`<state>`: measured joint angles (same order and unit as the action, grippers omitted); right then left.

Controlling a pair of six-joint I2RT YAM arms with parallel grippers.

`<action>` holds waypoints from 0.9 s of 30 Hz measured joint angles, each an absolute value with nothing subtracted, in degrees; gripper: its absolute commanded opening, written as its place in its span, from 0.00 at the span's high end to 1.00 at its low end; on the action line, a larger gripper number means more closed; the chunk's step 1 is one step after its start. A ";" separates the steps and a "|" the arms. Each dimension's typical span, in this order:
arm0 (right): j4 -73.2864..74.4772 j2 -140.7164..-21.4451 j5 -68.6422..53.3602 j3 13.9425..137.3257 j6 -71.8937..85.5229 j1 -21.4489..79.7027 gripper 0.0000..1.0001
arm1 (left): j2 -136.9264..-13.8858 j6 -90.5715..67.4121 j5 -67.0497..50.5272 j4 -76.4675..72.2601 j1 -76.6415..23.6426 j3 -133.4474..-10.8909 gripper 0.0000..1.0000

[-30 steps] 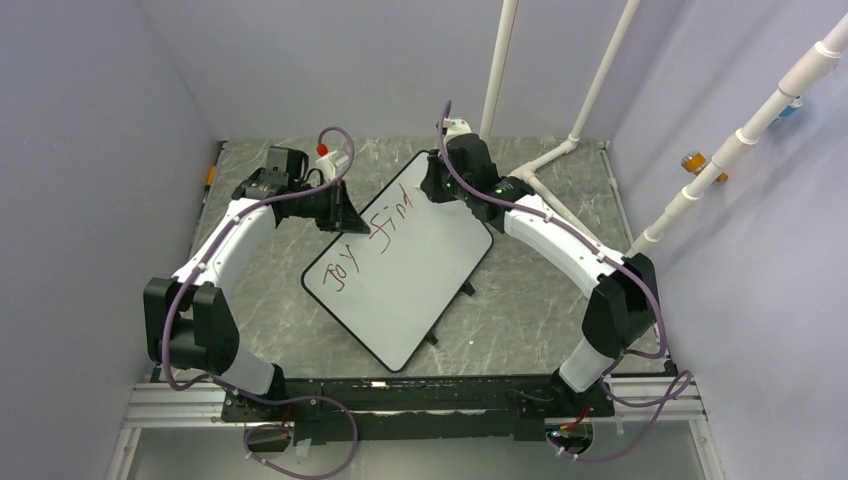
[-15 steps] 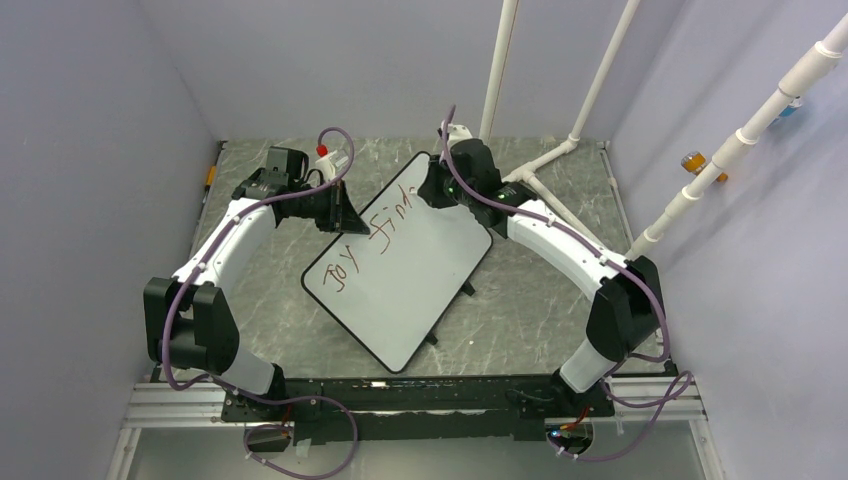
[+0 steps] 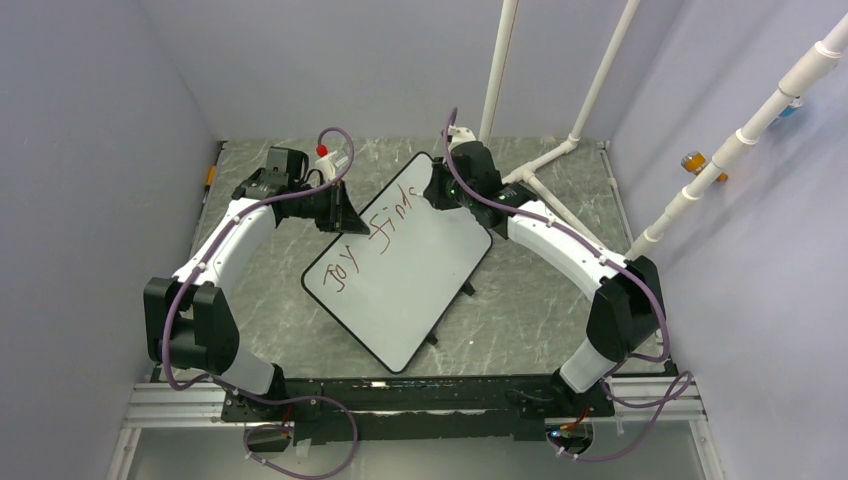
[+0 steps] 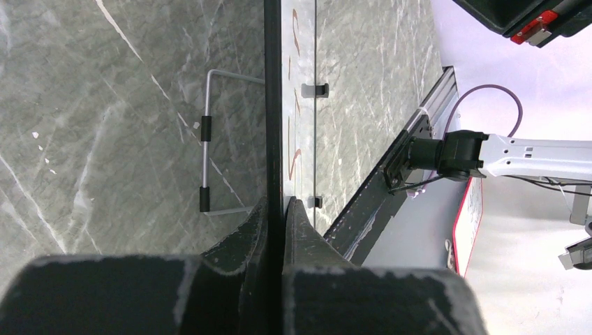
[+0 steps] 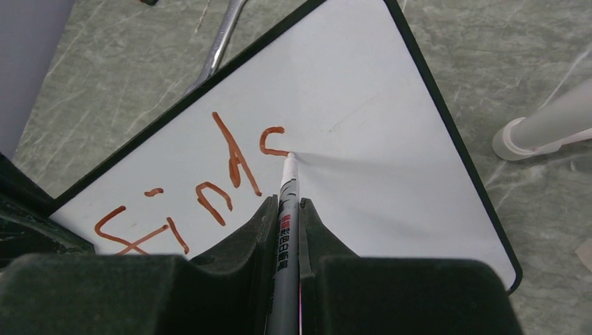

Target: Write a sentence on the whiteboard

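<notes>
The whiteboard lies tilted on the marble table, propped up at its far-left edge. My left gripper is shut on that rim; in the left wrist view the board runs edge-on between the jaws of the gripper. My right gripper is shut on a grey marker, whose white tip touches the board. The sentence reads "Joy" and "Find" in reddish-brown. In the right wrist view the marker tip rests at the end of a small curved stroke after "Find".
White pipes rise at the back right, one foot just beyond the board's corner. A wire stand shows under the board. A red cable plug sits on the left arm's wrist. Purple walls close in on both sides.
My right gripper has shifted slightly to the right along the board, and a new short stroke has appeared after "Find". The left gripper and the board have not moved.
</notes>
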<state>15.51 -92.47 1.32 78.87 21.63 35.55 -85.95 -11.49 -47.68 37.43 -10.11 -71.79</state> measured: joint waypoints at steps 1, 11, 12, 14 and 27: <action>15.55 -92.44 1.45 78.74 21.63 35.55 1.00 | -85.95 -11.51 -47.66 37.43 -10.11 -71.79 1.00; 16.10 -89.06 -1.72 74.43 21.45 35.07 1.00 | -85.95 -11.42 -47.94 37.39 -10.11 -71.79 1.00; 16.36 -88.38 -2.13 73.89 21.45 35.07 1.00 | -85.89 -11.25 -48.21 37.23 -10.11 -71.79 1.00; 16.64 -86.74 -3.07 72.60 21.43 35.09 1.00 | -85.69 -11.11 -48.25 37.15 -10.13 -71.79 1.00; 14.11 -76.75 -10.22 67.44 20.73 43.20 1.00 | -85.30 -11.05 -48.12 37.08 -10.22 -71.79 1.00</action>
<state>14.11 -76.75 -10.22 67.44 20.73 43.20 -85.30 -11.05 -48.12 37.08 -10.22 -71.79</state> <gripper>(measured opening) 0.138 0.087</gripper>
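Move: The right hand holds the marker with its tip on the half-drawn "s", about 3 cm ahead of the hand, 3 cm to its left and 3 cm below. The letter "n" lies about 3 cm back and 5 cm left of the hand, and the "f" some 8 cm back and 10 cm left, both about 4 cm below. From the left hand, gripping the board's edge, the "s" lies roughly 9 cm ahead, 10 cm right and 1 cm below. Back, and slightly right and down, the right hand draws the marker some 3–4 cm to finish the lower curve of the "s". The marker then comes off the board as the hand rises about 4 cm and sweeps faster back and left towards the "f" and the left gripper, turning nearly 20 degrees counter-clockwise. The right fingers keep the marker; the left gripper goes on steadying the board's edge. ##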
